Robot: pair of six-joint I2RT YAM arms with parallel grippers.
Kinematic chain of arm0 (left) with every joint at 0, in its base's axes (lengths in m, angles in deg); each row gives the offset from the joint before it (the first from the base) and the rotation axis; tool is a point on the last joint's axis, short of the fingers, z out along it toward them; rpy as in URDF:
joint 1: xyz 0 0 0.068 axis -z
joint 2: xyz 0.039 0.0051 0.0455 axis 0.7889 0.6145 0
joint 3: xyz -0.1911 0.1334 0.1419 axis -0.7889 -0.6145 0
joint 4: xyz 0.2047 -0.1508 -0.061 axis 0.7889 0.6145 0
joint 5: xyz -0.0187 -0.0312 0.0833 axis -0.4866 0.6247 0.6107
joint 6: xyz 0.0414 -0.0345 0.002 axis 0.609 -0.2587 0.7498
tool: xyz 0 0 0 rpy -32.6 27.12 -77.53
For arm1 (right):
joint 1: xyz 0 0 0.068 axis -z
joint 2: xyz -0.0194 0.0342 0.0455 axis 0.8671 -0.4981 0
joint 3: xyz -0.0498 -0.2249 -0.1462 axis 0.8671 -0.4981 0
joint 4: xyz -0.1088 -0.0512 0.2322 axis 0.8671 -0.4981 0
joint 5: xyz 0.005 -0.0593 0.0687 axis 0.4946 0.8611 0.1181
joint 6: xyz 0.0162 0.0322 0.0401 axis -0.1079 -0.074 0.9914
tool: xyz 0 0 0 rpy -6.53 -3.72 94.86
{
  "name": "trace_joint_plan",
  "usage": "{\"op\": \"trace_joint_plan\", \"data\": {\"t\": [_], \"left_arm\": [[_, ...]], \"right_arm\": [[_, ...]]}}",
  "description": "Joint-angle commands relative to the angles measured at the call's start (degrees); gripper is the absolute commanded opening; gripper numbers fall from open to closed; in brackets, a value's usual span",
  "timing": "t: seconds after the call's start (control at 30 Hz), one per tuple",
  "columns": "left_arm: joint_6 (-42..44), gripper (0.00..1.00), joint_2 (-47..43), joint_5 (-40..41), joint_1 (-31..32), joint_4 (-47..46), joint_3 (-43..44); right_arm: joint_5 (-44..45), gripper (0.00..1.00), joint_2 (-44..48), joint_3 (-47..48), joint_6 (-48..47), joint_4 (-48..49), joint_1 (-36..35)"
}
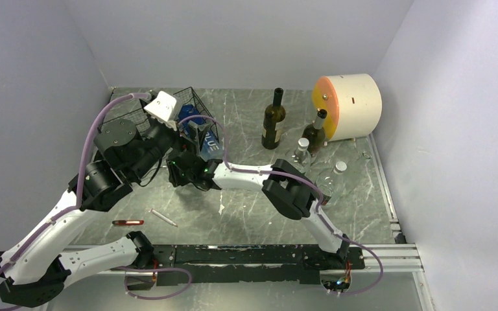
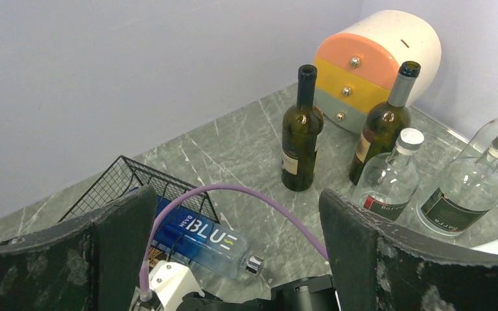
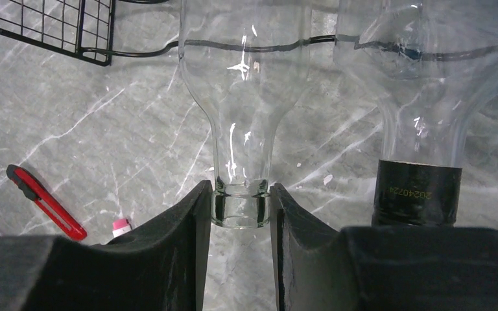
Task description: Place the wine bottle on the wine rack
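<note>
My right gripper [image 3: 240, 210] is shut on the open neck of a clear glass wine bottle [image 3: 243, 71]. The bottle lies with its body over the wavy front rod of the black wine rack [image 3: 45, 26]. In the top view this gripper [image 1: 185, 170] sits low at the rack's [image 1: 191, 100] front edge. A second clear bottle with a black cap [image 3: 418, 194] lies right beside the held one. My left gripper [image 2: 237, 194] hangs open above the rack [image 2: 113, 181] with nothing between its fingers. A blue bottle [image 2: 201, 236] lies on the rack below it.
Two dark wine bottles [image 1: 273, 120] [image 1: 314, 133] and two clear capped bottles [image 1: 301, 152] [image 1: 337, 172] stand to the right. A round-topped drawer cabinet [image 1: 349, 107] stands behind them. A red utility knife [image 1: 128, 222] and a pen [image 1: 162, 218] lie near the front.
</note>
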Motion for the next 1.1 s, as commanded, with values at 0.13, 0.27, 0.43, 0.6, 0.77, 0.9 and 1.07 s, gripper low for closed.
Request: {"op": "trace_joint_plan", "data": {"t": [0.13, 0.27, 0.43, 0.6, 0.77, 0.9, 1.07], "left_arm": [[-0.26, 0.99, 0.43, 0.40, 0.16, -1.14, 0.15], [-0.41, 0.99, 0.43, 0.49, 0.16, -1.04, 0.29], [-0.43, 0.99, 0.57, 0.40, 0.22, -1.04, 0.46], [-0.61, 0.99, 0.91, 0.40, 0.16, -1.06, 0.63], [-0.99, 0.99, 1.65, 1.15, 0.18, -0.71, 1.09], [-2.70, 0.99, 3.20, 4.63, 0.16, 0.12, 2.25], [-6.84, 0.99, 7.07, 9.47, -1.30, 2.85, 5.46]], "right_arm": [[-1.23, 0.17, -0.92, -2.60, 2.76, 8.27, 1.25], [-1.16, 0.17, -1.38, -2.55, 3.52, 8.68, 1.22], [-0.23, 0.18, -2.29, -1.33, 4.10, 8.20, 1.22], [1.99, 0.36, -3.39, 2.17, 4.87, 5.66, 1.33], [1.94, 0.56, -1.88, 2.21, 5.80, 6.53, 2.27], [1.87, 0.76, 1.81, -0.40, 5.66, 8.69, 2.86], [0.30, 0.84, 9.88, -8.37, 5.72, 13.69, 3.73]]}}
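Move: Gripping the rim of the clear bottle's neck, the right hand has the wine rack's middle about 11 cm ahead, 3 cm to its left and slightly below. The black-banded bottle's neck is roughly 6 cm ahead and 5 cm to the right of this hand, and the blue bottle's middle about 13 cm ahead and 11 cm right, both near its height. From the high left hand, the rack's middle is some 14 cm ahead, 14 cm left and 38 cm down. Pushing the clear bottle by its neck, the right hand slides it about 2 cm left and forward, deeper into the wine rack. The fingers then open wide and let go of the rim; the hand drifts forward and to the right, then begins to lift, rolling some 10 degrees over the whole move. Late on, the open left hand eases forward and down about 2.5 cm. ##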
